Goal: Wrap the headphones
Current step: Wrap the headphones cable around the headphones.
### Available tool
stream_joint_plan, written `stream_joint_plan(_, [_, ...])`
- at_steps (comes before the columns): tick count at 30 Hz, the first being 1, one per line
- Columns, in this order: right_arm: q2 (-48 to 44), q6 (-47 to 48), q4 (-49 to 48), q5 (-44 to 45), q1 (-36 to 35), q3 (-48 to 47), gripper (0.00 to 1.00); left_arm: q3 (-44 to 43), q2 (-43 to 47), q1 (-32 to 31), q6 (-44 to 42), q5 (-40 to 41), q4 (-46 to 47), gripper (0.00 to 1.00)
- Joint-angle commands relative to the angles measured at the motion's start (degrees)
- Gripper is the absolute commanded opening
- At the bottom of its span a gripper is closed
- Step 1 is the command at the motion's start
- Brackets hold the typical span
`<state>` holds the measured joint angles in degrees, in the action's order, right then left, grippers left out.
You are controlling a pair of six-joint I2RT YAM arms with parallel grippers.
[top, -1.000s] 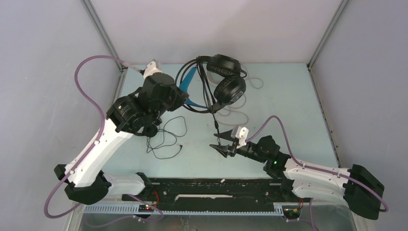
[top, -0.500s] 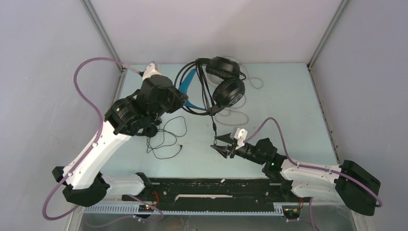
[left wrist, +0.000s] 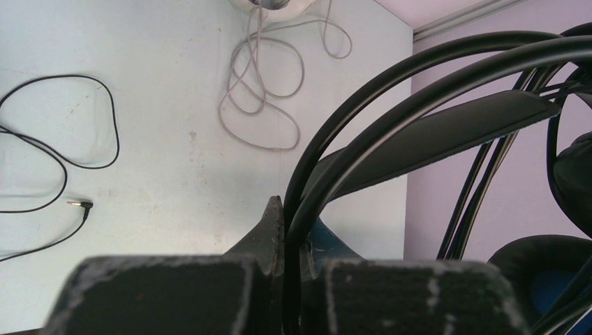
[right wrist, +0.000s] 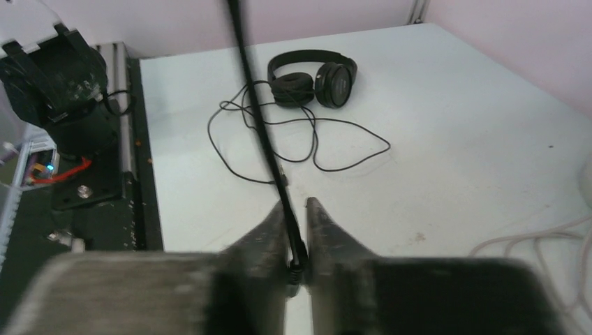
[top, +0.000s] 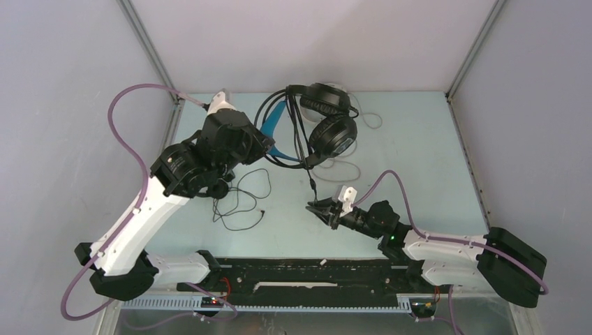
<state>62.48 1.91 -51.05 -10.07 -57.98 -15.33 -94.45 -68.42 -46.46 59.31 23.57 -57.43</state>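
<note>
My left gripper is shut on the wire headband of the bulky black headphones with blue lining and holds them above the back of the table. In the left wrist view the fingers pinch the black band. Their black cord hangs down into my right gripper. In the right wrist view the right gripper is shut on the cord near its plug end. The small thin black headphones lie on the table with loose cord.
The white-grey headphones sit at the back behind the black pair. Their pale cord loops on the table. A black rail runs along the near edge, and walls close in the left, right and back.
The right gripper's jaws have closed in on the hanging cord, and the arm has crept slightly left. The left arm still holds the black headphones in about the same place.
</note>
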Motion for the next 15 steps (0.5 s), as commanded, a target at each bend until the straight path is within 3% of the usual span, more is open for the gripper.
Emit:
stream_joint_plan(1, [0.5,-0.6,-5.5,0.5,0.6,0.9,0.08,1.1,3.1,0.2,-1.8,-4.9,9.4,0.0])
stream_joint_plan(2, [0.4,-0.9,-5.6,0.3,0.8,0.9,0.0,1.8,3.5,0.2,-3.3,-6.5,10.8,0.0])
stream_joint_plan(9, [-2.6,-4.5,-2.6,-1.3,4.7,1.0,0.0,10.0,7.9,0.3,-13.0,-22.2,22.4,0.0])
stream_joint_plan(15, [-7.6,-5.9,3.2,-3.3,8.1,1.3,0.0,11.0,8.2,1.2,-22.6,-34.3,21.5,0.0])
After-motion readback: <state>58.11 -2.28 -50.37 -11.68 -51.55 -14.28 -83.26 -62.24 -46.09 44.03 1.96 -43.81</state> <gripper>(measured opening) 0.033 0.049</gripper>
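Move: The cable end hangs right between my right fingers, not yet fully pinched. From that hand the nearer earcup is about 10 cm ahead, 3 cm to the right and 20 cm above, and the farther earcup some 17 cm ahead, 1 cm right, at the same height. From my left hand, which already holds the headband, the cable end lies roughly 8 cm back, 10 cm right and 18 cm below; the wound cable strands run 3 cm ahead and 7 cm right, about level. I shut my right fingers on the cable end, then draw it about 4 cm to the right and forward, rising slightly late on. Meanwhile my left hand, keeping its pinch on the headband, swings the headphones some 25 degrees clockwise while going right and back towards my right hand. ##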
